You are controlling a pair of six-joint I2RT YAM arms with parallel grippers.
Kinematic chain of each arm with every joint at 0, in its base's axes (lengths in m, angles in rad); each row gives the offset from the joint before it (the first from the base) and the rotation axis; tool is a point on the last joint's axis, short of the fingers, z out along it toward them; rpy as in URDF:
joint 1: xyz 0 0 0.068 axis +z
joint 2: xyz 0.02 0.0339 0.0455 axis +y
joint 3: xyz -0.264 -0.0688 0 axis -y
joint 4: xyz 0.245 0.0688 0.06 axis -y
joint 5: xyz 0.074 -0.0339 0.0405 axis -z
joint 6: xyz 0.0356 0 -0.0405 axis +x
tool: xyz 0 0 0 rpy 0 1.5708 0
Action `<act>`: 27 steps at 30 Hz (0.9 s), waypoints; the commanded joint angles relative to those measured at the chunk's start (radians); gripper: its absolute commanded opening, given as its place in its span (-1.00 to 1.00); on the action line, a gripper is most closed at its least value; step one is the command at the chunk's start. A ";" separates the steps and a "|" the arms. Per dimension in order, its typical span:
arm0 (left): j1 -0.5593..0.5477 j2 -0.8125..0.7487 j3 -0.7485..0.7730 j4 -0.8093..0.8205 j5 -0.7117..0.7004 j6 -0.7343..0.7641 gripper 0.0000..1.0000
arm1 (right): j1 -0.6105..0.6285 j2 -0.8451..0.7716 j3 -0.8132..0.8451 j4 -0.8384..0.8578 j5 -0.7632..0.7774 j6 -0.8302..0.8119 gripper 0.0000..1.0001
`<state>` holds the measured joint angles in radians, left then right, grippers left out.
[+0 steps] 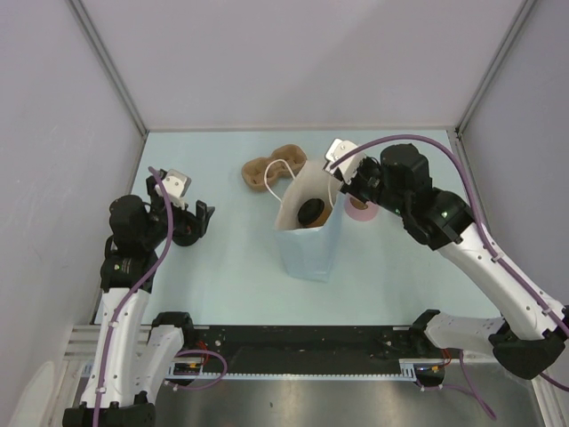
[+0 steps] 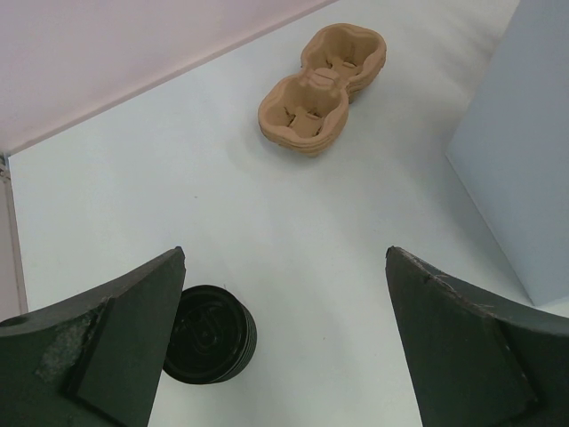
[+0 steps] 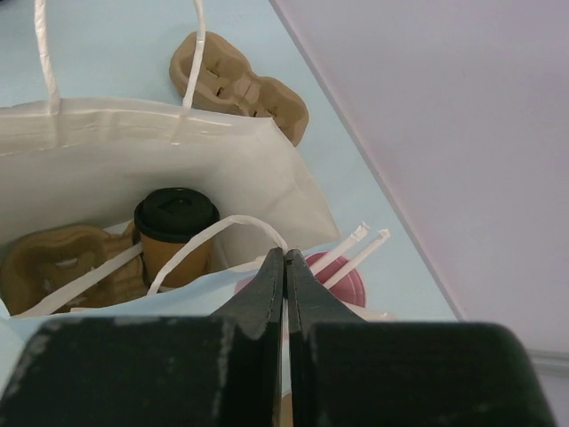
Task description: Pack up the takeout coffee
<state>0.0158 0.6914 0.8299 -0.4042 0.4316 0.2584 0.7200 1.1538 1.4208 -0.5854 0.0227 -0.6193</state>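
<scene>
The takeout coffee, a tan paper cup (image 3: pixel 173 245) with a black lid (image 3: pixel 175 212), stands upright inside the light blue paper bag (image 1: pixel 308 242), next to a brown carrier (image 3: pixel 62 262). From above, its lid (image 1: pixel 311 212) shows in the bag's mouth. My right gripper (image 3: pixel 284 255) is shut, its tips at the bag's near rim beside a white handle (image 3: pixel 213 233). Whether paper is pinched between them is not visible. My left gripper (image 2: pixel 284 258) hangs open over the table at the left, with nothing between its fingers.
A stack of black lids (image 2: pixel 209 334) lies by the left finger of my left gripper. Brown pulp cup carriers (image 1: pixel 274 171) sit behind the bag. A round pink thing stands just right of the bag, under my right wrist.
</scene>
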 commanded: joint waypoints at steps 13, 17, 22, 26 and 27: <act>0.012 -0.013 -0.009 0.038 0.033 -0.019 0.99 | -0.016 0.007 -0.010 0.095 0.033 0.046 -0.89; 0.012 -0.009 0.003 0.024 0.029 -0.016 0.99 | -0.021 -0.002 -0.010 0.059 0.007 0.047 -0.34; 0.010 0.034 0.101 -0.074 0.022 0.045 0.99 | -0.054 -0.077 -0.014 -0.014 -0.082 0.047 0.51; 0.012 0.111 0.173 -0.157 -0.014 0.126 0.99 | -0.097 -0.132 -0.019 -0.067 -0.133 0.053 0.90; 0.012 0.118 0.184 -0.160 -0.030 0.131 0.99 | -0.112 -0.144 -0.020 -0.070 -0.138 0.059 0.99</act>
<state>0.0162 0.7742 0.9314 -0.5098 0.4301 0.3164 0.6537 1.0897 1.4017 -0.6212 -0.0505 -0.5751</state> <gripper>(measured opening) 0.994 0.920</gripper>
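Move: Pinched in the right hand is the paper bag's near handle. The bag's middle lies about 5 cm left of that hand, 2 cm back and some 20 cm below. The pink straw holder stands about 6 cm ahead and 10 cm right, some 27 cm down; the brown cup tray lies roughly 19 cm ahead, 12 cm left and 30 cm below. From the left hand, the bag is some 32 cm right, 1 cm back and 10 cm lower. Easing the bag's handle forward by barely 1 cm, the right hand keeps its pinch, pauses, then opens its fingers almost fully and lets go of the handle. With the fingers spreading, it draws off about 2 cm to the right and 2 cm back, away from the bag, at nearly the same height and with hardly any wrist turn. ##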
